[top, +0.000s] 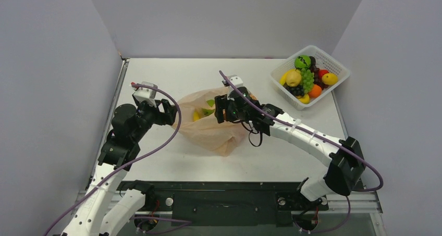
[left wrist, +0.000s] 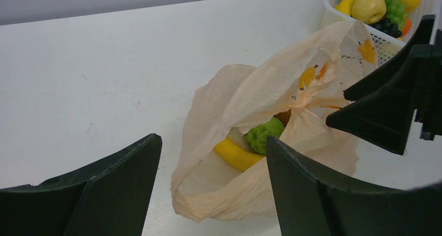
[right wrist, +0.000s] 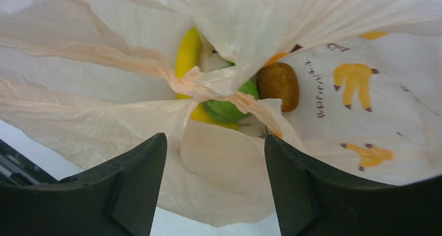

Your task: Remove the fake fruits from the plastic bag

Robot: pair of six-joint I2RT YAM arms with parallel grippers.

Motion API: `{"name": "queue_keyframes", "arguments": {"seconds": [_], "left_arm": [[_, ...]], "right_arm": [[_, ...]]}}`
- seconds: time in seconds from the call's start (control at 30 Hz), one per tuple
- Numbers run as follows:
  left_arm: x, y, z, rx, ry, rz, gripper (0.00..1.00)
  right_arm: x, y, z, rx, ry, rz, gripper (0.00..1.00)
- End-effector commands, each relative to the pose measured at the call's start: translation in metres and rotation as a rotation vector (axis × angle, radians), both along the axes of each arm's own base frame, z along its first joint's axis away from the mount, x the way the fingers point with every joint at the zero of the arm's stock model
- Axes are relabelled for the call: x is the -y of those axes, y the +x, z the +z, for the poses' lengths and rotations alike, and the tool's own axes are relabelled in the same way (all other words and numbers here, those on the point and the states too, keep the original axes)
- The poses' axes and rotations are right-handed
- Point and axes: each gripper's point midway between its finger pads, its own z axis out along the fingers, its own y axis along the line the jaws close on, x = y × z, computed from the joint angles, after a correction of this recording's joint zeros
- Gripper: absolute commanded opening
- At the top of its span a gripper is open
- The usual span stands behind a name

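Observation:
The plastic bag (top: 211, 129) lies crumpled mid-table, its mouth facing left. Inside it the left wrist view shows a yellow banana (left wrist: 237, 155) and a bumpy green fruit (left wrist: 263, 134). From the other side I see the banana (right wrist: 188, 51), a green fruit (right wrist: 226, 111) and a small brown fruit (right wrist: 279, 85) behind a twisted strip of bag (right wrist: 104, 111). My left gripper (top: 169, 113) (left wrist: 212, 139) is open at the bag's mouth, holding nothing. My right gripper (top: 221, 111) (right wrist: 215, 137) is open over the bag's top, with film between its fingers but not pinched.
A white lattice basket (top: 333, 64) (left wrist: 383, 46) full of other toy fruits stands at the back right. Grey walls close in the table on three sides. The right gripper's black fingers (left wrist: 385, 108) show at the right of the left wrist view.

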Motion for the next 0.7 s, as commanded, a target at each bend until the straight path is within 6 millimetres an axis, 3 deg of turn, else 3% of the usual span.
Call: {"name": "queue_keyframes", "arguments": {"seconds": [0.0, 0.13, 0.2, 0.37, 0.47, 0.5, 0.53, 0.57, 0.6, 0.63, 0.67], "left_arm": [[0.004, 0.000, 0.021, 0.072, -0.018, -0.022, 0.71], [0.005, 0.001, 0.019, 0.064, -0.016, -0.026, 0.71], [0.004, 0.002, 0.018, 0.057, -0.013, -0.019, 0.71], [-0.007, 0.003, 0.015, 0.045, 0.002, 0.047, 0.71], [-0.008, 0.002, 0.017, 0.053, 0.000, 0.049, 0.72], [-0.008, 0.002, 0.017, 0.054, -0.001, 0.050, 0.72], [-0.008, 0.002, 0.017, 0.052, 0.000, 0.050, 0.72], [-0.009, 0.003, 0.016, 0.050, 0.001, 0.057, 0.72], [-0.010, 0.003, 0.016, 0.048, 0.001, 0.059, 0.72], [-0.010, 0.003, 0.017, 0.051, 0.003, 0.063, 0.72], [-0.011, 0.003, 0.018, 0.055, 0.006, 0.067, 0.72]], "right_arm": [[-0.049, 0.000, 0.005, -0.053, 0.167, 0.075, 0.65], [-0.075, 0.000, -0.002, -0.111, 0.253, 0.111, 0.64], [-0.082, 0.001, -0.007, -0.134, 0.255, 0.111, 0.58], [-0.083, -0.016, 0.011, -0.088, 0.227, 0.190, 0.29], [-0.079, -0.038, 0.027, -0.063, 0.236, 0.275, 0.00], [-0.075, -0.046, 0.021, -0.073, 0.231, 0.285, 0.00], [-0.071, -0.055, 0.031, -0.057, 0.254, 0.298, 0.00], [-0.066, -0.062, 0.022, -0.069, 0.247, 0.298, 0.00], [-0.061, -0.069, 0.029, -0.061, 0.272, 0.300, 0.00], [-0.057, -0.077, 0.017, -0.083, 0.270, 0.308, 0.00], [-0.055, -0.088, 0.024, -0.080, 0.300, 0.325, 0.00]]}}
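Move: The plastic bag's near rim, bunched across its mouth, lies about 6 cm left of the right hand, 1 cm back and 5 cm below. Inside the bag, a round green fruit sits some 10 cm ahead, 6 cm left and 16 cm down from that hand, and the banana about 8 cm ahead, 11 cm left and 17 cm down. From the left hand, that rim is roughly 14 cm to the right, nearly level fore and aft, and 14 cm below. The bag's near rim gets pinched by the right hand, which dips left and down to it, about 6 cm left and 5 cm down with open fingers. The fingers shut on the film at the low point, then the hand lifts some 5 cm and draws back about 5 cm, turning roughly 15 degrees counter-clockwise, away from the fruits. ##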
